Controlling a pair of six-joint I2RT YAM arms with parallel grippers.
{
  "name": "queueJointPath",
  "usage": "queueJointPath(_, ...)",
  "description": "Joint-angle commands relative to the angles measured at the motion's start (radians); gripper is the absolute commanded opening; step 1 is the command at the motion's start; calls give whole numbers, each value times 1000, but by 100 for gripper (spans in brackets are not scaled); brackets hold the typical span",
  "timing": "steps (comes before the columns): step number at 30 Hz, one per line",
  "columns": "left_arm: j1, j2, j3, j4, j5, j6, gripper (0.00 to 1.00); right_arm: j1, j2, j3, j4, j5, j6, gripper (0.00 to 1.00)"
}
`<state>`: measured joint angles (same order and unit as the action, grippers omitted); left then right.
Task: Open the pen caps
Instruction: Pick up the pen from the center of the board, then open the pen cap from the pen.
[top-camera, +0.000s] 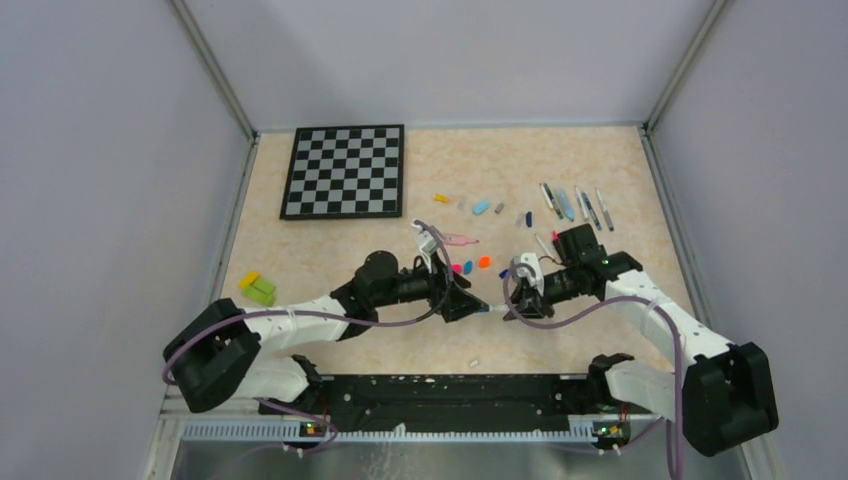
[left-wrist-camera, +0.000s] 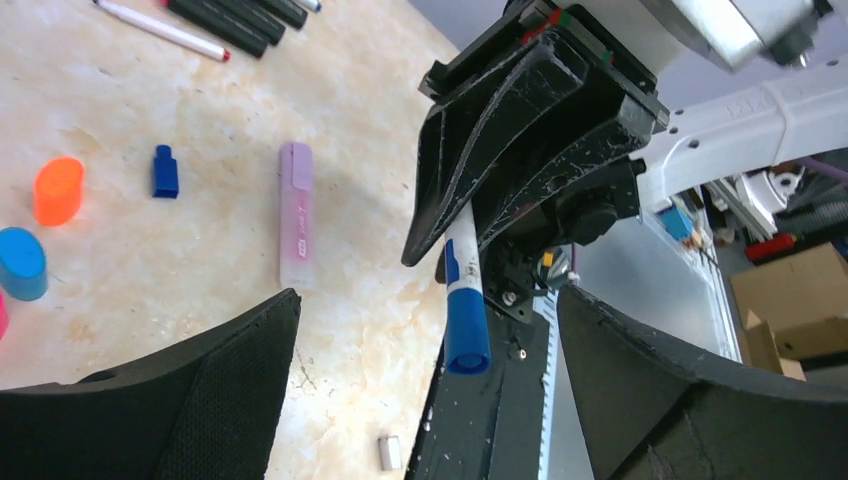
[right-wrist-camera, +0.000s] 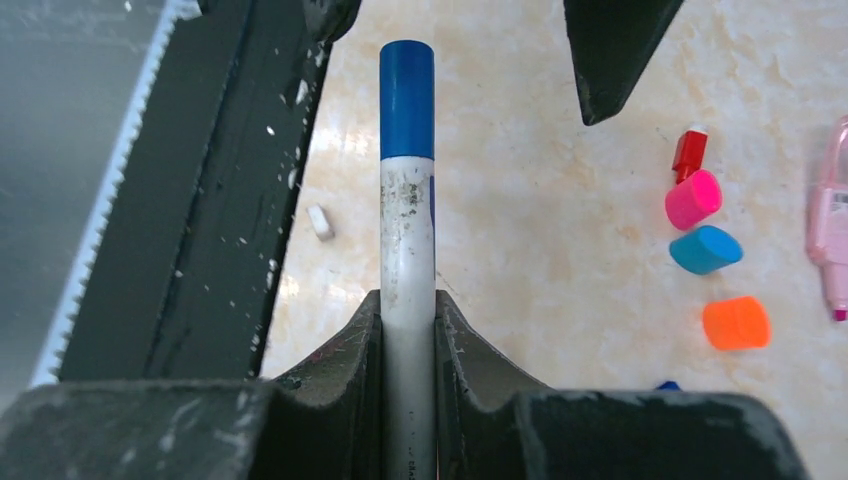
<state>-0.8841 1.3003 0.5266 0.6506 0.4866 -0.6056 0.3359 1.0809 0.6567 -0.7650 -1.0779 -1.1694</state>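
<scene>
My right gripper (right-wrist-camera: 408, 330) is shut on a white pen (right-wrist-camera: 408, 235), which points toward the left arm. The pen's blue cap (right-wrist-camera: 407, 98) is on its far end. My left gripper (left-wrist-camera: 430, 400) is open wide, and its fingers (right-wrist-camera: 600, 55) flank the blue cap (left-wrist-camera: 466, 335) without touching it. From above, the left gripper (top-camera: 465, 300) and right gripper (top-camera: 520, 295) face each other at table centre with the pen (top-camera: 490, 309) between them. Loose pen caps lie close by: pink (right-wrist-camera: 693, 198), light blue (right-wrist-camera: 705, 249), orange (right-wrist-camera: 736, 322) and a small red one (right-wrist-camera: 688, 152).
A chessboard (top-camera: 345, 171) lies at the back left and a yellow-green block (top-camera: 258, 288) at the left. A row of pens (top-camera: 575, 205) and scattered caps (top-camera: 481, 207) lie at the back right. A lilac highlighter (left-wrist-camera: 296, 215) lies at table centre and a small white piece (left-wrist-camera: 390, 452) near the black front rail (top-camera: 450, 395).
</scene>
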Motion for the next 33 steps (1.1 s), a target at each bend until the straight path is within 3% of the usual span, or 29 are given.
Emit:
queueJointPath(1, 0, -28, -83, 299, -98, -63, 99, -10, 10, 17, 182, -134, 349, 0)
queueJointPath(7, 0, 46, -131, 513, -116, -210, 99, -9, 33, -43, 468, -158, 749, 0)
queueJointPath(9, -1, 57, -138, 545, -140, -237, 97, -9, 46, -47, 499, -157, 793, 0)
queueJointPath(15, -6, 58, -139, 549, -212, -265, 81, -9, 63, -61, 549, -138, 863, 0)
queueJointPath(22, -11, 91, -129, 547, -203, -288, 61, -11, 66, -67, 585, -121, 903, 0)
queueJointPath(28, -17, 111, -117, 551, -195, -302, 50, -10, 72, -71, 604, -115, 927, 0)
queueJointPath(33, -18, 111, -118, 552, -203, -304, 24, -10, 76, -71, 602, -113, 929, 0)
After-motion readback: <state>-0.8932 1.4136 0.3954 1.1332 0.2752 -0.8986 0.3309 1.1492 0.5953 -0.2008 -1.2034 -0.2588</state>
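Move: The left hand is wide open, with the blue cap of the pen held in the right hand about 3 cm to its right, 1 cm back and 2 cm lower. On the table some 15 cm below lie the light blue cap, 7 cm ahead and 1 cm right, and the orange cap, 8 cm ahead and 6 cm right. From the right hand the blue cap sits about 7 cm left, 1 cm ahead and 2 cm higher. Left fingers, edging forward and up, close around the cap the right hand brings 5 cm left, up, forward. ##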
